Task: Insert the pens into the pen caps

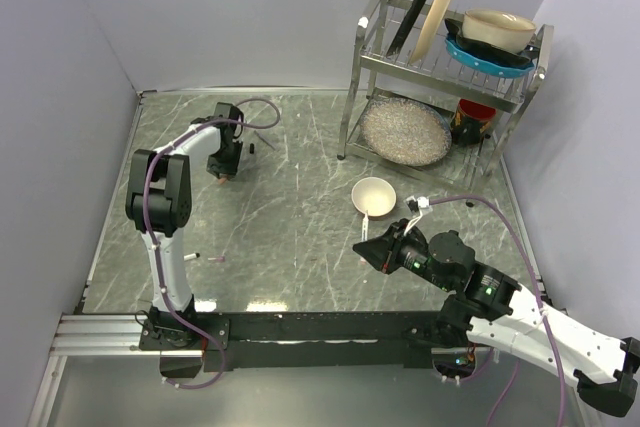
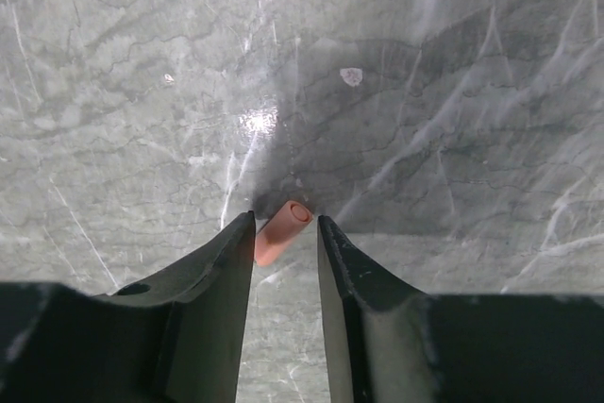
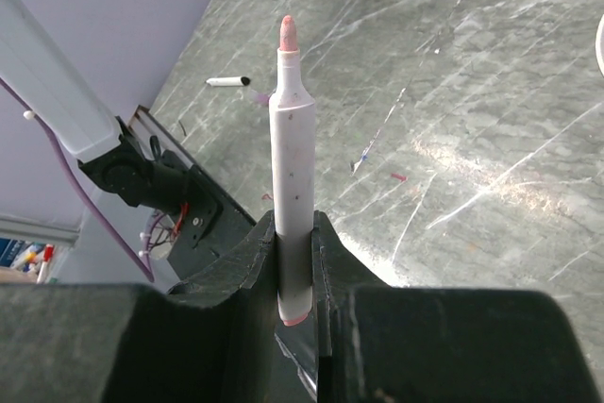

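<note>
A short pink pen cap (image 2: 281, 230) lies slanted on the marble table between the fingertips of my left gripper (image 2: 285, 226). The jaws stand open around it, with a sliver of gap at the right finger. In the top view this gripper (image 1: 225, 173) hangs over the table's far left. My right gripper (image 3: 294, 224) is shut on a white pen (image 3: 291, 139), whose bare pink tip points away from the jaws. That gripper (image 1: 372, 245) hovers just in front of a small cream bowl (image 1: 375, 195). Another white pen with a black end (image 1: 190, 257) lies at the near left.
A metal dish rack (image 1: 440, 67) with plates, bowls and a large round pan stands at the back right. Small dark bits (image 1: 253, 148) lie near the left gripper. A tiny pink piece (image 1: 215, 260) lies beside the black-ended pen. Grey walls close the left and back sides.
</note>
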Controlling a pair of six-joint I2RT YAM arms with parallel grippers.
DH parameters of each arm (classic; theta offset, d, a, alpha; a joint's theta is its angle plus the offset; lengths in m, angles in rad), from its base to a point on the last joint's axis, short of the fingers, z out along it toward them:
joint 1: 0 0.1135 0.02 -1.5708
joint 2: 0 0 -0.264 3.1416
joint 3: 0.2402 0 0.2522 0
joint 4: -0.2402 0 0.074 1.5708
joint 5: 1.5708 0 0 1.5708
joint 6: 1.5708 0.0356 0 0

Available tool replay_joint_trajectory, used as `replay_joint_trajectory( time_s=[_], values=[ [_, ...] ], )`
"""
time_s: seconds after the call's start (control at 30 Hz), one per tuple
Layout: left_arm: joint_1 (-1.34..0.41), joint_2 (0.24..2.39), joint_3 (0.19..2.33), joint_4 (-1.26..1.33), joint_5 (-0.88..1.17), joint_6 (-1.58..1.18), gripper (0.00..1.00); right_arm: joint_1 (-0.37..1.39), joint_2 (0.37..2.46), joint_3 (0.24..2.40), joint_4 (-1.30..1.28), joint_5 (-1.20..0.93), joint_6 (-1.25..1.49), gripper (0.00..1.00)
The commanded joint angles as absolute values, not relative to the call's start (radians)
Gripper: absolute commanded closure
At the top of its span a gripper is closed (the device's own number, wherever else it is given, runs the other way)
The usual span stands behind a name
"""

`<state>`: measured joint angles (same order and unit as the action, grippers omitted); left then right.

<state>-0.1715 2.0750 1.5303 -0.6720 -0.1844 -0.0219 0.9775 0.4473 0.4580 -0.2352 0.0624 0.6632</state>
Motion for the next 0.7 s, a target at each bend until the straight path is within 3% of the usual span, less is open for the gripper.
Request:
replay_joint_trajectory(
  time_s=[0.0,0.23,0.43,0.67],
  values=[
    [-0.164,2.105,1.542,-0.706,-0.17,-0.055,0.64,0.982,0.44,0.508,-0.242,0.087,0.652,1.0],
    [-0.186,2.062,1.467,-0.713,-0.159,-0.097,0.7,0.982,0.414,0.5,-0.248,0.115,0.667,1.0],
    [-0.231,2.007,1.394,-0.709,-0.15,-0.155,0.93,0.982,0.419,0.502,-0.252,0.115,0.681,1.0],
    [-0.294,1.899,1.277,-0.652,-0.095,-0.293,0.99,0.982,0.446,0.482,-0.245,0.098,0.71,1.0]
  ],
)
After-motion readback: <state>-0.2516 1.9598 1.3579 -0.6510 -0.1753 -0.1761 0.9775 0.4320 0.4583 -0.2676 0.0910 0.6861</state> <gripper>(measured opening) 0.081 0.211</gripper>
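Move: The orange pen cap lies loose between the left hand's parted fingertips, straight ahead by under 1 cm and about 1 cm below, level sideways. The black cap is roughly 9 cm farther out and 9 cm right of that hand, with the grey pen some 12 cm out and 13 cm right. From the right hand, the orange cap is around 29 cm ahead, 43 cm left and 18 cm below. The orange cap is pinched between the left fingertips, which close around its sides with the hand nearly in place. The left hand then takes it about 4.5 cm back and 3 cm right at almost unchanged height, still speeding up and pointing steeply down, away from the black cap. The right hand stays put, keeping its grip on the uncapped white pen. ##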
